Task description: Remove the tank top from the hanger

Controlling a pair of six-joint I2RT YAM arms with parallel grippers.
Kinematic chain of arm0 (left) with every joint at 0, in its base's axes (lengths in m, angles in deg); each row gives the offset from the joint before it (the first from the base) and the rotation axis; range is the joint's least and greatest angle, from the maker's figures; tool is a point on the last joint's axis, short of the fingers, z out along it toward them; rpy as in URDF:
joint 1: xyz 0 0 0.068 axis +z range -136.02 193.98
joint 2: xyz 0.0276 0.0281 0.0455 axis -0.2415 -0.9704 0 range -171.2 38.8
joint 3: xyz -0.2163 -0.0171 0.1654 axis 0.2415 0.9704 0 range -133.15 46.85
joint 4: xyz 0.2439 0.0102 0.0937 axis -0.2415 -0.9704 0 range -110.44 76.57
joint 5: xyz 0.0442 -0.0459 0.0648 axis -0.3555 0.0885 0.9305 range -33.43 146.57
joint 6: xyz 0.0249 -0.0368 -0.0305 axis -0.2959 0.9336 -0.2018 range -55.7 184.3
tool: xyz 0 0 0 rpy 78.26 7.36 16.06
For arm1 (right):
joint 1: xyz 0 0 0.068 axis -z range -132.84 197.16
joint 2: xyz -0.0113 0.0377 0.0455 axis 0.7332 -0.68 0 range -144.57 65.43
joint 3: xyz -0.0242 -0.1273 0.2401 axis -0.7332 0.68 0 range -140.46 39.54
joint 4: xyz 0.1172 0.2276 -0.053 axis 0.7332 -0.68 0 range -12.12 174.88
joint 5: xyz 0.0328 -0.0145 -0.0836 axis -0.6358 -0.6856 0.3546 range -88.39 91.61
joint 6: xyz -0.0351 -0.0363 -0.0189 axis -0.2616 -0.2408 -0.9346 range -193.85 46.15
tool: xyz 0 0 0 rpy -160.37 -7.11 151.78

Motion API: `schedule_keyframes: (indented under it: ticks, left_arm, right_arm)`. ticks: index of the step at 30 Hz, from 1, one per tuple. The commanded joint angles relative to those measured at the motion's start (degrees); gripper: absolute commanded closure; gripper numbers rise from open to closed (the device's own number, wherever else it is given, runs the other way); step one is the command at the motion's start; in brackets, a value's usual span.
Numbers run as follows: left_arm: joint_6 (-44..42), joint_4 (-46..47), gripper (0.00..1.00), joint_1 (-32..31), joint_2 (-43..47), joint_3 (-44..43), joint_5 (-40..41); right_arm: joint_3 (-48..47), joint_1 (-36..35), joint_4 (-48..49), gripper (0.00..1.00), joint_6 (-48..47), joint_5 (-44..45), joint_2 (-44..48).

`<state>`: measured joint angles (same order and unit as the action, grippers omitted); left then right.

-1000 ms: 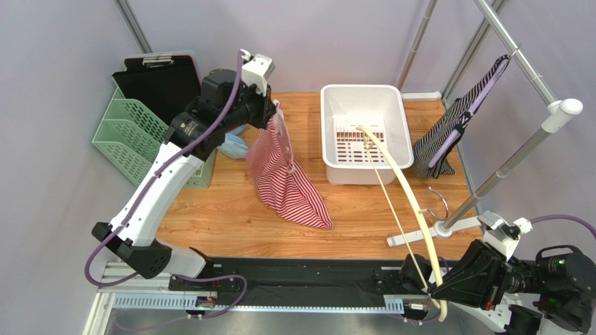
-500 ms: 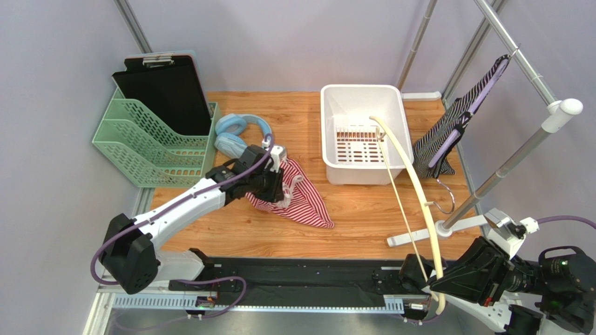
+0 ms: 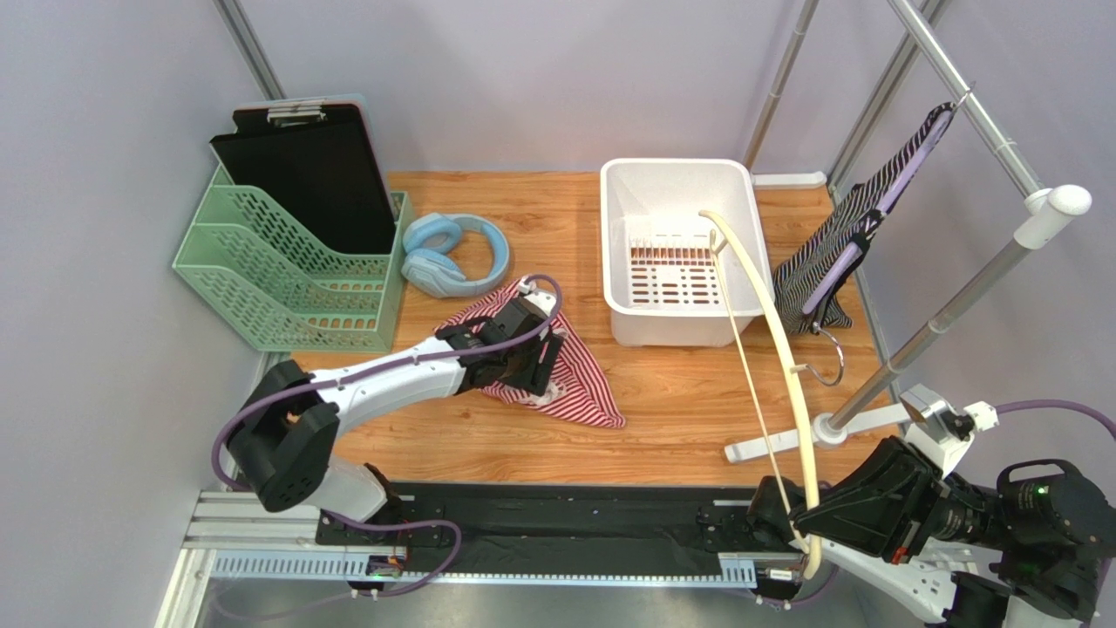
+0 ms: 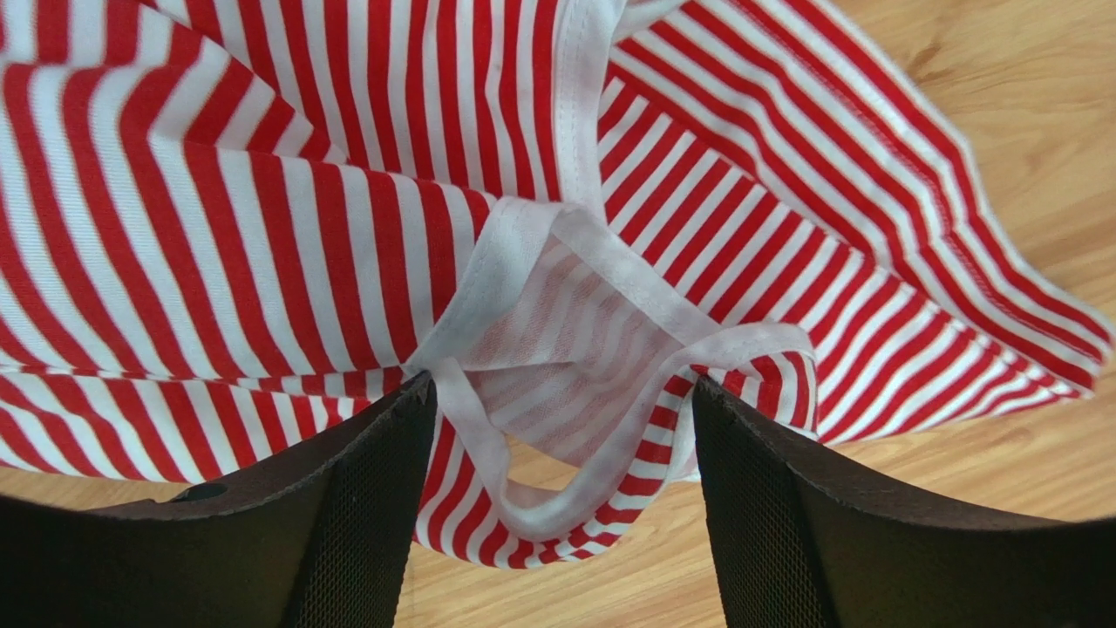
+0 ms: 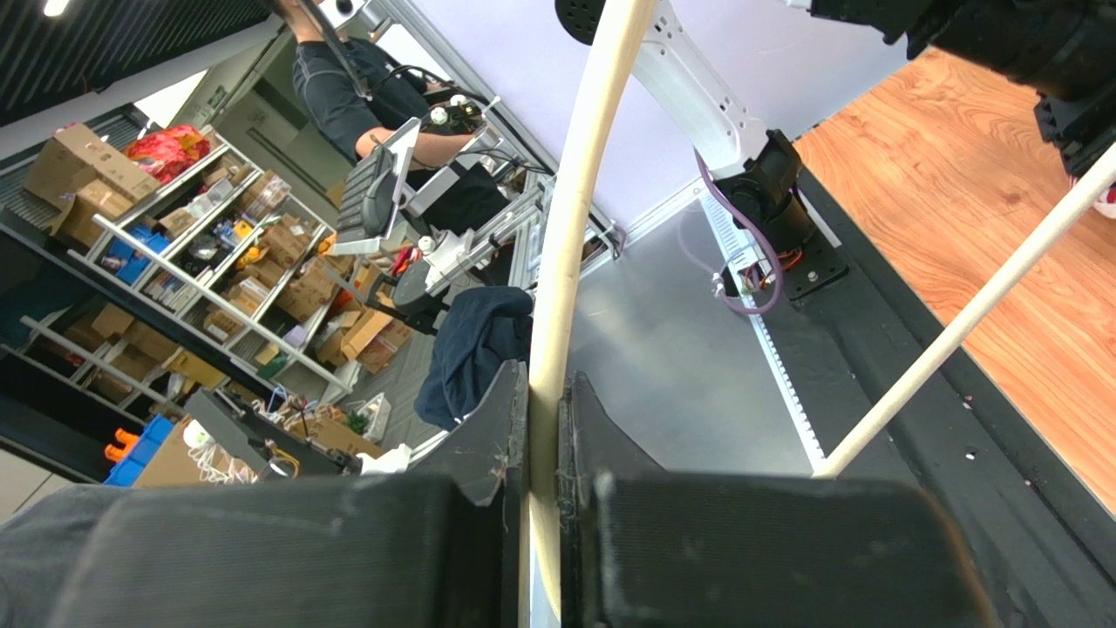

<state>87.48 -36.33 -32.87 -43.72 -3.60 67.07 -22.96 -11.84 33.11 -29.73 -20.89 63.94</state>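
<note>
The red-and-white striped tank top (image 3: 586, 382) lies crumpled on the wooden table, off the hanger. My left gripper (image 3: 531, 356) is low over it with its jaws open. In the left wrist view the tank top (image 4: 328, 236) fills the frame, and a white-edged strap loop hangs loose between my left gripper's (image 4: 563, 504) spread fingers. My right gripper (image 3: 812, 523), at the front right, is shut on one end of the bare pale wooden hanger (image 3: 773, 334). The hanger's far end reaches over the white basket. In the right wrist view the hanger (image 5: 576, 236) is pinched in my right gripper (image 5: 548, 432).
A white basket (image 3: 629, 196) stands at the back centre. Blue headphones (image 3: 452, 255), a green file rack (image 3: 262, 262) and a black clipboard (image 3: 308, 164) are at the back left. A clothes rack pole (image 3: 969, 288) on the right holds a black-and-white striped garment (image 3: 852, 236).
My left arm came down from high at the back, lowering the tank top onto the table, and its jaws have opened. The right gripper and hanger shifted slightly right.
</note>
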Motion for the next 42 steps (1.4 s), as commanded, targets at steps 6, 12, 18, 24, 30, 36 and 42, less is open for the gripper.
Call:
schedule_keyframes:
  ticks: [6,12,18,24,30,36,42]
  left_arm:
    - [8.45,5.31,0.22,-2.02,-6.16,2.9,3.56]
    - [13.2,9.88,0.35,-2.02,-10.2,5.89,0.66]
    - [15.23,12.0,0.8,-2.02,-9.42,8.09,-0.05]
    - [12.52,2.8,1.0,-1.93,0.49,3.89,4.87]
    - [6.19,-10.39,1.0,-1.93,10.44,-9.71,9.62]
    - [-3.83,-16.12,1.0,-2.02,14.84,-26.58,11.91]
    - [-14.38,-13.06,1.0,-2.02,11.16,-45.29,6.92]
  right_arm:
    - [1.15,-0.15,4.83,1.0,0.09,1.67,1.23]
    - [2.29,-0.06,4.57,1.0,0.97,1.93,2.71]
    - [1.51,-0.23,3.17,1.0,1.5,2.55,3.61]
    - [0.54,-0.15,1.06,1.0,1.06,3.17,4.4]
    - [0.01,-0.15,-0.17,1.0,-0.43,2.81,4.48]
    - [-1.22,-0.15,-0.88,1.0,-1.49,2.2,4.57]
    - [-3.24,-0.06,-1.32,1.0,-2.9,1.94,4.57]
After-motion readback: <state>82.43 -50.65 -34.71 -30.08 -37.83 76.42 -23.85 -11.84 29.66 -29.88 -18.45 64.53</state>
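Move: The tank top lies spread on the table right under the left hand's open fingers, its near strap and opening roughly 5 cm below them and its middle about 4 cm ahead, level sideways. The blue headphones stand some 22 cm ahead and 13 cm to the left; the white basket is about 21 cm ahead and 22 cm to the right. From the right hand, which holds the bare hanger high up, the tank top lies some 34 cm ahead, 28 cm to the left and 36 cm lower. Down about 5 cm goes the left hand onto the tank top, where the open fingers close fully and pinch the white-edged cloth near the strap and opening. It then rises fast, some 30 cm, easing slightly forward while the wrist tips the fingers up towards forward by about 30 degrees, the cloth kept in the grip. The right hand keeps its hold on the hanger, nearly still. ##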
